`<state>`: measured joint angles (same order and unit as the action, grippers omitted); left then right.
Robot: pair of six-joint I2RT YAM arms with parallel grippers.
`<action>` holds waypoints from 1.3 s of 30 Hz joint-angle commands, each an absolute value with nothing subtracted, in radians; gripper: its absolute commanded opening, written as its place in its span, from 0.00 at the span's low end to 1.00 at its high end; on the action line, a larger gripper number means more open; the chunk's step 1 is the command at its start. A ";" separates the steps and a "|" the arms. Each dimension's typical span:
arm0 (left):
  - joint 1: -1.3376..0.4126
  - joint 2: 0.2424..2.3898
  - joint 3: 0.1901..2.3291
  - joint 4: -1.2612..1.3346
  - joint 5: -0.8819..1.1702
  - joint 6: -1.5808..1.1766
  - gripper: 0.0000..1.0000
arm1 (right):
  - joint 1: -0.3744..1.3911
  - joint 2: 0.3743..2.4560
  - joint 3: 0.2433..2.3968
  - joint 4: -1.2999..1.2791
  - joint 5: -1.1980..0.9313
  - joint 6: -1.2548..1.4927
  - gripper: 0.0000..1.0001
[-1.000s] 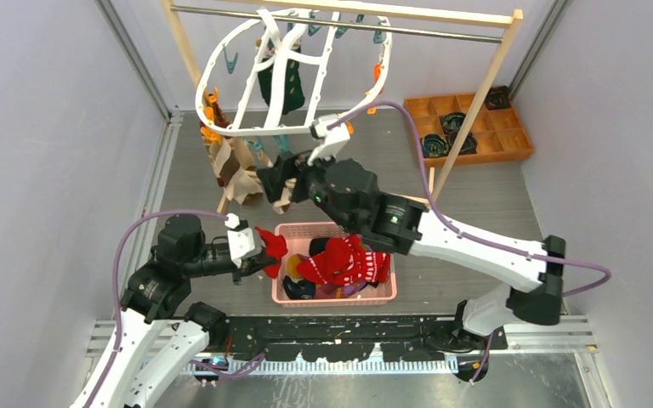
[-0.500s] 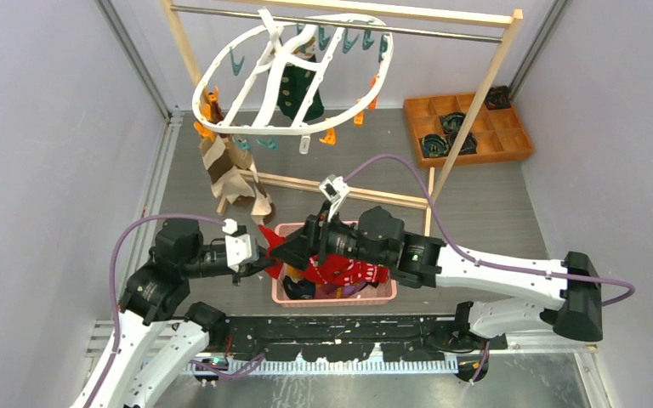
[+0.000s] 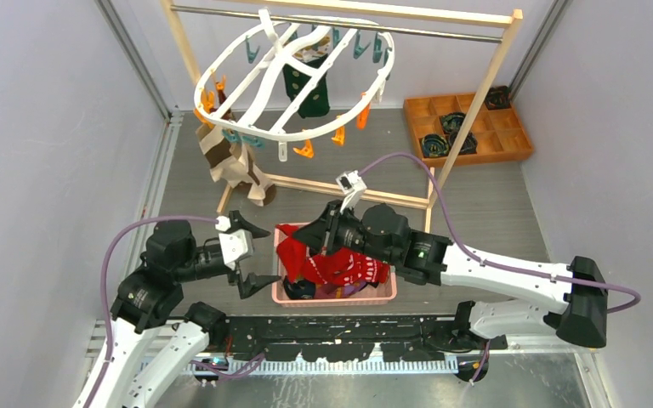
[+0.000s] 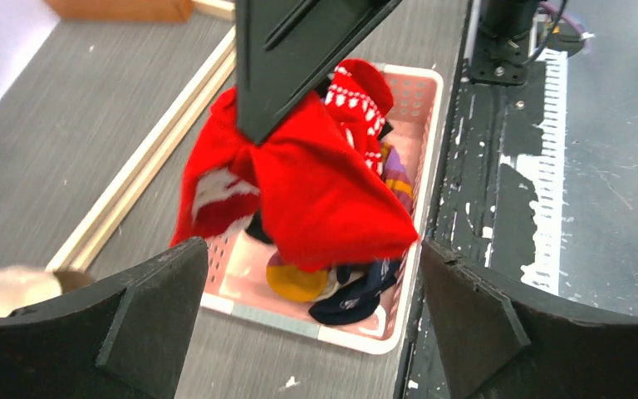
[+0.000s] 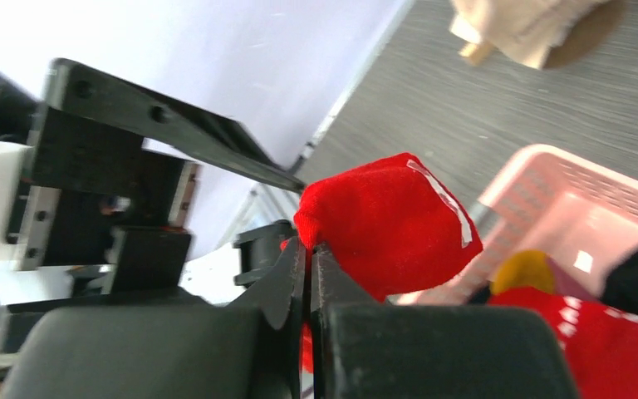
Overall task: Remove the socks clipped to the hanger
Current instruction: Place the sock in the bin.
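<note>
The white oval hanger (image 3: 265, 78) hangs tilted from the rail at the back. Still clipped to it are a dark green sock (image 3: 310, 87) and beige-brown socks (image 3: 236, 166) at its left end. My right gripper (image 3: 316, 241) (image 5: 308, 248) is shut on a corner of a red sock (image 3: 293, 257) (image 4: 324, 191) (image 5: 390, 223), which hangs over the left end of the pink basket (image 3: 336, 297). My left gripper (image 3: 253, 253) (image 4: 311, 332) stands wide open just left of that sock, with nothing between its fingers (image 4: 145, 307).
The pink basket (image 4: 422, 125) holds several socks, red, navy, yellow and purple. The wooden rack's post (image 3: 476, 102) and floor bar (image 3: 340, 189) stand behind it. A wooden compartment tray (image 3: 510, 144) sits at the back right. Grey walls close in both sides.
The left gripper has opened and let go of the red sock. The right gripper has shut on that sock over the basket. The hanger has swung.
</note>
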<state>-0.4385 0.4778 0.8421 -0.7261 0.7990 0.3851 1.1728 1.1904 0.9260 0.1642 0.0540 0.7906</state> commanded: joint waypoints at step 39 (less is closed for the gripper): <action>-0.352 0.732 1.185 -0.896 0.485 0.059 1.00 | 1.155 1.340 0.444 0.521 0.322 0.702 0.57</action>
<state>-0.3645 0.6979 1.0992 -0.8158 0.4801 0.0353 1.1736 1.3849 0.4118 0.4137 0.3279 0.7429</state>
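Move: Below the right hand, which holds the red sock, the bin's middle lies about 27 cm down, 3 cm ahead and 8 cm to the right; in the bin, the patterned red sock is some 12 cm right of this hand and 3 cm ahead, the navy sock 3 cm back and 3 cm left. From the empty left hand, the beige socks hang about 18 cm ahead and 7 cm left, roughly level with it; the bin lies 7 cm ahead, 13 cm right and 24 cm down. Plunging about 24 cm into the bin while drifting right and slightly forward, the right hand tips its fingers down and opens them, letting go of the red sock. It rises about 13 cm, then sinks again onto the red socks, fingers half open. The wide-open left hand dips, then climbs, going some 6 cm forward and slightly left towards the beige socks, turning counter-clockwise and tipping down. ##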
